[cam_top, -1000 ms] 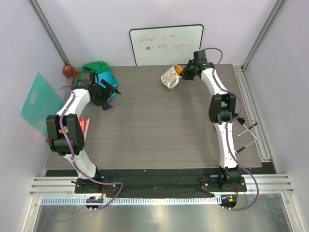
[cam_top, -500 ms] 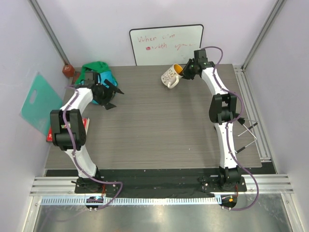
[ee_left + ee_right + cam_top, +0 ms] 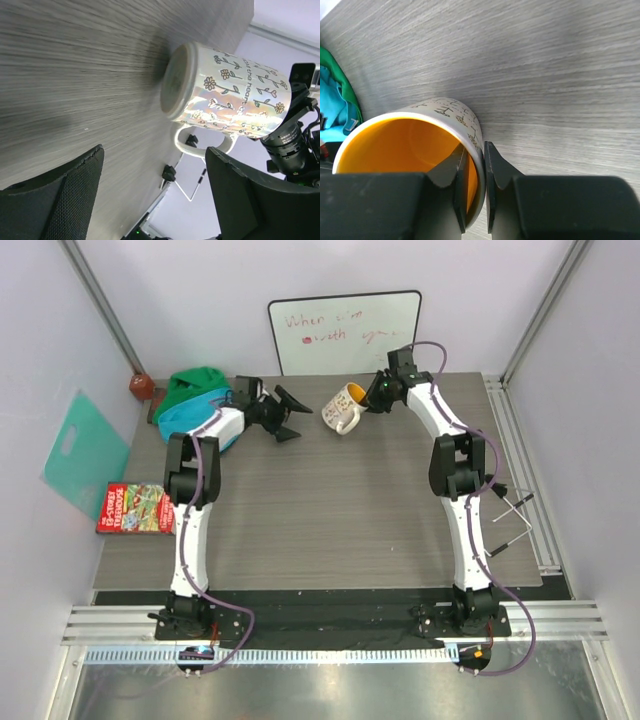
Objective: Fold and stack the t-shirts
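The t-shirts lie bunched at the back left of the table, the green one (image 3: pixel 196 379) behind the turquoise one (image 3: pixel 198 416). The right wrist view shows both at its left edge, green (image 3: pixel 341 82) and turquoise (image 3: pixel 331 107). A flowered white mug (image 3: pixel 343 408) with an orange inside (image 3: pixel 405 145) hangs tilted over the back middle. My right gripper (image 3: pixel 376 394) is shut on its rim (image 3: pixel 475 185), one finger inside and one outside. My left gripper (image 3: pixel 291 415) is open just left of the mug. In its wrist view the mug's base (image 3: pixel 225 102) lies beyond the spread fingers (image 3: pixel 65 195).
A whiteboard (image 3: pixel 345 332) leans on the back wall. A mint-teal plastic sheet (image 3: pixel 82 450) stands against the left wall, a red game box (image 3: pixel 135 508) lies by the left table edge, a small brown-red object (image 3: pixel 140 386) sits in the back left corner, and a wire stand (image 3: pixel 510 515) is at the right edge.
My left gripper swung from over the t-shirts to the right, now beside the mug, uncovering the red box. The right gripper and mug shifted slightly left.
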Robot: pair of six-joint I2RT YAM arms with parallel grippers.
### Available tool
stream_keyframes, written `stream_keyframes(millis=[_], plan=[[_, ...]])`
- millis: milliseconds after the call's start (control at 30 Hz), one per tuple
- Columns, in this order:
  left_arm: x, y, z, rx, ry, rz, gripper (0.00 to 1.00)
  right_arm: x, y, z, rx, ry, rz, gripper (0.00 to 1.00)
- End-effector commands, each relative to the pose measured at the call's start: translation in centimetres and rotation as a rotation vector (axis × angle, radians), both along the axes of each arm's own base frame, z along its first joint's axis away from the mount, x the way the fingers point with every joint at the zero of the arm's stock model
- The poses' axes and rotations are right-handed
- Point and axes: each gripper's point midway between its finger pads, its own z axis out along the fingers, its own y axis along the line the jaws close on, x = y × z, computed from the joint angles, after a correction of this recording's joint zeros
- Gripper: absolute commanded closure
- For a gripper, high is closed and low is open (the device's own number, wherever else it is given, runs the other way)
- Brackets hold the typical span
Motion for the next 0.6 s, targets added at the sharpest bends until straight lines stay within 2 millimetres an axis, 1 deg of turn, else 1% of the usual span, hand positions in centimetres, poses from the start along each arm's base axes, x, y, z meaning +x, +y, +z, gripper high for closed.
stream_keyframes(millis=[0,33,167,200,233,300,333,367,433,467,533,567], plan=[[1.6,-2.1,3.5,-0.139,-0.078,-0.002,0.17,-0.1,1.4,9.4,0.077,-0.178,0.049,0.99],[1.8,-2.4,3.5,-0.148,-0.067,0.006,0.18,-0.1,1.3,9.2,0.074,-0.173,0.049,0.99],[2.5,-5.2,4.1,-0.179,-0.089,-0.012,0.18,-0.2,1.4,8.8,0.073,-0.162,0.052,0.99],[2.9,-5.8,4.9,-0.188,-0.109,-0.019,0.18,-0.3,1.5,8.7,0.074,-0.16,0.054,0.99],[3.0,-6.2,4.5,-0.189,-0.103,-0.019,0.18,-0.3,1.4,8.7,0.073,-0.16,0.053,0.99],[2.9,-7.5,4.9,-0.193,-0.116,-0.032,0.18,-0.3,1.4,8.8,0.075,-0.161,0.052,0.99],[2.9,-7.9,4.2,-0.19,-0.106,-0.033,0.18,-0.3,1.4,8.7,0.074,-0.159,0.052,0.99],[2.6,-8.7,3.9,-0.188,-0.1,-0.043,0.18,-0.2,1.5,8.9,0.076,-0.161,0.051,0.99],[2.6,-9.4,3.5,-0.191,-0.095,-0.049,0.18,-0.3,1.6,8.8,0.079,-0.158,0.049,0.99],[2.2,-10.3,2.5,-0.19,-0.078,-0.06,0.18,-0.3,1.5,8.8,0.079,-0.156,0.049,0.99],[1.7,-11.6,2.1,-0.205,-0.061,-0.078,0.19,-0.3,1.4,8.7,0.077,-0.154,0.049,0.99],[1.4,-12.0,1.5,-0.207,-0.053,-0.085,0.19,-0.3,1.4,8.6,0.076,-0.153,0.047,0.99]])
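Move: My left hand is empty and wide open. The mug, held almost on its side in the air by my right fingers pinching its rim, lies about 12 cm to its right, 4 cm farther out and nearly level. The blue t-shirt is some 26 cm to my left hand's left; the green one is 27 cm left and 12 cm farther out; both lie about 7 cm lower. From my right hand the mug's middle is roughly 5 cm left. My right hand keeps its pinch on the mug rim and stays within a centimetre of its place. My left hand, fingers staying wide open, sweeps about 9 cm to the right towards the mug's bottom end, drifting some 2 cm forward and 2 cm up and rolling about 10 degrees so its left side dips. It ends right up close to the mug; whether it touches can't be told. ##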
